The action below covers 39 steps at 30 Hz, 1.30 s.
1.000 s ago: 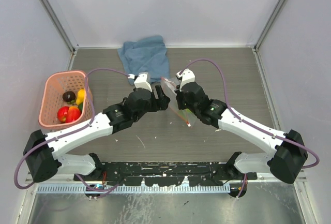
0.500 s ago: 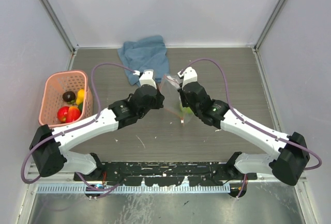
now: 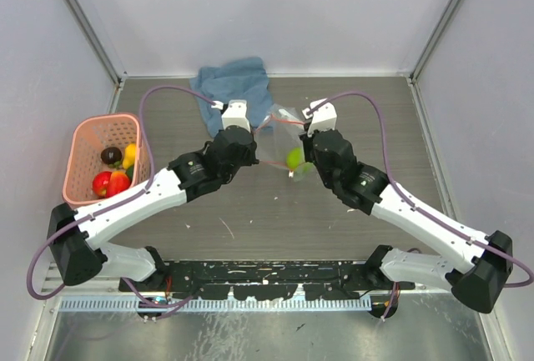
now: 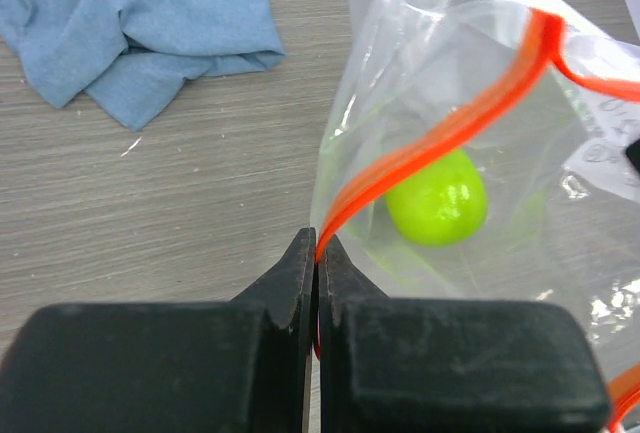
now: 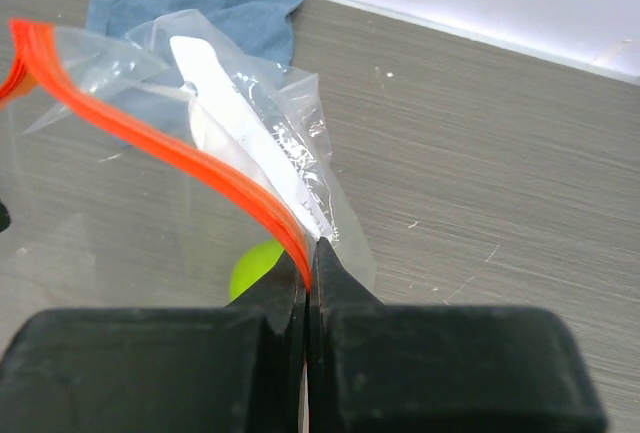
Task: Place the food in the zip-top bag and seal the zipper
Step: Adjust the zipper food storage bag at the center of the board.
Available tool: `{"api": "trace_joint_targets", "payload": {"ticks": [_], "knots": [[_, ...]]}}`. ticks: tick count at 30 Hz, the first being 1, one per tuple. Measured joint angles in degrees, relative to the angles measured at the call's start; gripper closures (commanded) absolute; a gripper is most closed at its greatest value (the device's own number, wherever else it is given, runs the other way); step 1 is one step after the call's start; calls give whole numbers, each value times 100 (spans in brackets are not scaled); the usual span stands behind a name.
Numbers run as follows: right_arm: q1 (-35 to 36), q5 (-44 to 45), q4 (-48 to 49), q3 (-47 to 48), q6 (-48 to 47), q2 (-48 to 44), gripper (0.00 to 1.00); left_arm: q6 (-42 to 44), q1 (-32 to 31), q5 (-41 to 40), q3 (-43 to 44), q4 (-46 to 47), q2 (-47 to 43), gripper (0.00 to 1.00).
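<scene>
The clear zip-top bag (image 3: pixel 278 137) hangs stretched between my two grippers above the table. Its red-orange zipper (image 4: pixel 450 128) curves from one gripper to the other. My left gripper (image 4: pixel 317 243) is shut on the zipper's left end. My right gripper (image 5: pixel 310 253) is shut on the zipper (image 5: pixel 150 143) at its other end, beside a white piece (image 5: pixel 240 143). One green fruit (image 3: pixel 294 158) lies inside the bag and shows through the plastic in the left wrist view (image 4: pixel 437 198). More food (image 3: pixel 113 179), red, yellow and dark, sits in the pink basket.
The pink lattice basket (image 3: pixel 80 137) stands at the left edge of the table. A crumpled blue cloth (image 3: pixel 234 84) lies at the back, just behind the bag. Grey walls close in the table on three sides.
The left gripper went from open to shut on the zipper's end. Both arms moved toward the back of the table and the bag now spreads open between them.
</scene>
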Motion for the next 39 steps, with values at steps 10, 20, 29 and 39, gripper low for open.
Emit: {"api": "trace_joint_targets", "payload": {"ticks": [10,20,29,39], "knots": [[0,570,560,-505,-116,-98,99,50,0,595,-94,225,37,83],[0,369,1038,-815,-136,46,99,-111,0,1163,-264,634,144,55],[0,385,1458,-1145,-164,-70,99,-144,39,1215,-428,739,-61,22],[0,702,1622,-1202,-350,-68,99,-216,603,1353,-734,612,-909,2]]}}
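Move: The left hand pinches the left side of the food storage bag's orange zipper mouth; the middle of that mouth lies about 7 cm to its right, roughly level ahead and 2 cm lower. The green food inside hangs some 10 cm right, 2 cm ahead and 8 cm below it; the blue cloth lies about 18 cm ahead, 5 cm left and 15 cm down. From the right hand, gripping the other side, the mouth's middle is some 6 cm left and 2 cm below. The left fingers let go of the zipper edge and open wide; while they begin to part, the hand goes about 4 cm right towards the bag, dipping slightly back and down and turning some 10 degrees clockwise, then swings back left about 5 cm, clear of the bag, rising. The right hand keeps its pinch, shifting about 2 cm right and then sinking. ##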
